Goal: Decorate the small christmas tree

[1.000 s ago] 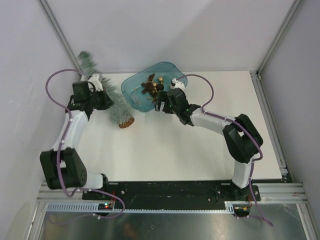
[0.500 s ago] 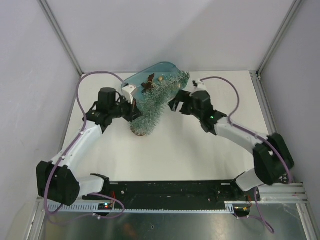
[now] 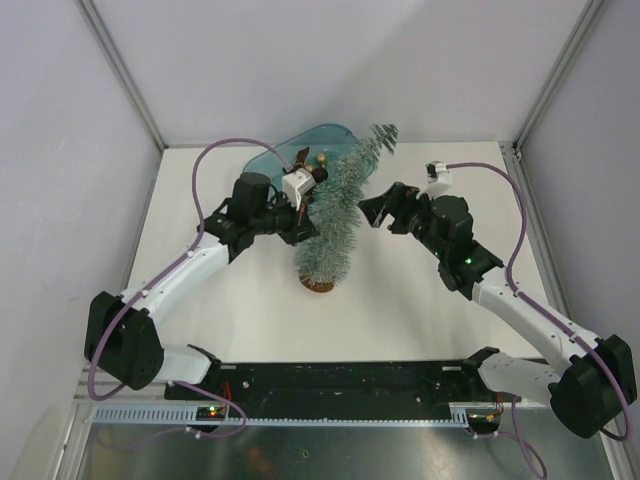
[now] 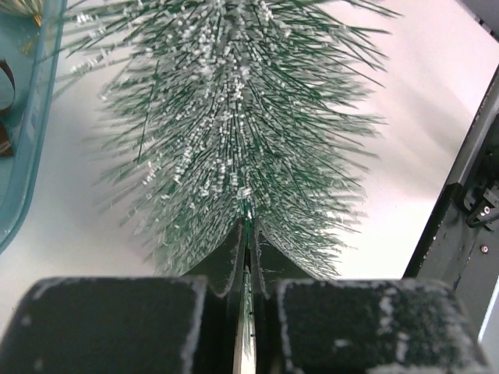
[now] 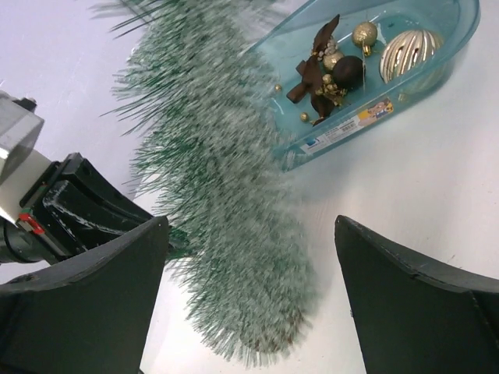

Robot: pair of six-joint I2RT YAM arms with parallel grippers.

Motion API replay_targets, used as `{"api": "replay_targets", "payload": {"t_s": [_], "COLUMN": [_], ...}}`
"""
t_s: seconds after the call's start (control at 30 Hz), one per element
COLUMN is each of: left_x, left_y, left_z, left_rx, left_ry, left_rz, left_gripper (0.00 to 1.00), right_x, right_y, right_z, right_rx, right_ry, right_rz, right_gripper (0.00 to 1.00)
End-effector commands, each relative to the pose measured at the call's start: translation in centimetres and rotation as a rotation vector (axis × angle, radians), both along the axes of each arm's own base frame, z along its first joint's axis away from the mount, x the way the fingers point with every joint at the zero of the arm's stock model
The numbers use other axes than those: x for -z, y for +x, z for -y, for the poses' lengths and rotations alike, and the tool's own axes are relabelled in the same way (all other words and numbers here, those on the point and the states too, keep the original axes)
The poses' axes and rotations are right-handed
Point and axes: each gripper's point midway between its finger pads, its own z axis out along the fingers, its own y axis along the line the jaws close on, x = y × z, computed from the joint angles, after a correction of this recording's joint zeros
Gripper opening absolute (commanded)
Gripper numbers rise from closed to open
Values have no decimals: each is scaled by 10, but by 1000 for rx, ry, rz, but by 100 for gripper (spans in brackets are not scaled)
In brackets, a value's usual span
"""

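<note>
The small christmas tree, frosted green with a round wooden base, leans across the middle of the table with its tip toward the back right. My left gripper is shut on its trunk from the left. In the left wrist view the left gripper has its jaws pressed together deep in the needles. My right gripper hangs open just right of the tree, apart from it. In the right wrist view the tree shows blurred beyond the wide-apart fingers.
A teal tub sits behind the tree at the back of the table. In it lie a brown ribbon bow ornament, a dark bauble and a ribbed gold bauble. The tub's wall is at the left wrist view's left edge.
The left arm has carried the tree from the far left, past the tub, to the table's middle. The right gripper has drawn back from the tub to the tree's right side, still open.
</note>
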Motion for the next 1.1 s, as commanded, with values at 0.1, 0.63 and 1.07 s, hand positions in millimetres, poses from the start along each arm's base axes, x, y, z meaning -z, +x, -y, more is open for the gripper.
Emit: {"api": "replay_targets", "payload": {"t_s": [0.1,0.63,1.07], "left_x": [-27,-32,-30], "left_y": [9,-3,7], "left_z": [15,18,19], "left_rx": [5,38,-3], "left_ry": [-48,-86,-24], "left_rz": [119,141,193], "left_gripper": [6,8,40], "right_x": [-13,-9,36], "right_y": [-8,-3,0], "right_z": [-9,-21,20], "right_rx": [-61,-54,172], "right_ry": [19,13,-101], "right_rz": [53,67,-106], "right_gripper": [92,93,93]}}
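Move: The left hand holds the tree by its near-left side; its middle is about 6 cm right and 4 cm ahead, roughly level with the fingers, while the base is some 18 cm below and 4 cm back. The large ornament box sits about 27 cm ahead, 2 cm left and 15 cm lower. From the right hand, empty and wide open, the tree's middle is about 7 cm left, 2 cm ahead and 7 cm below. The left hand stays almost in place, dipping about a centimetre and then rising some 3 cm, its wrist tipping slightly; its fingers, shut on the tree at the start, part to roughly a quarter open only at the very end, and its hold on the tree ends. Beside the tree the right hand first edges about 2 cm left and slightly back, then sinks some 2.5 cm, keeping its fingers wide open without a visible grip on the tree. ##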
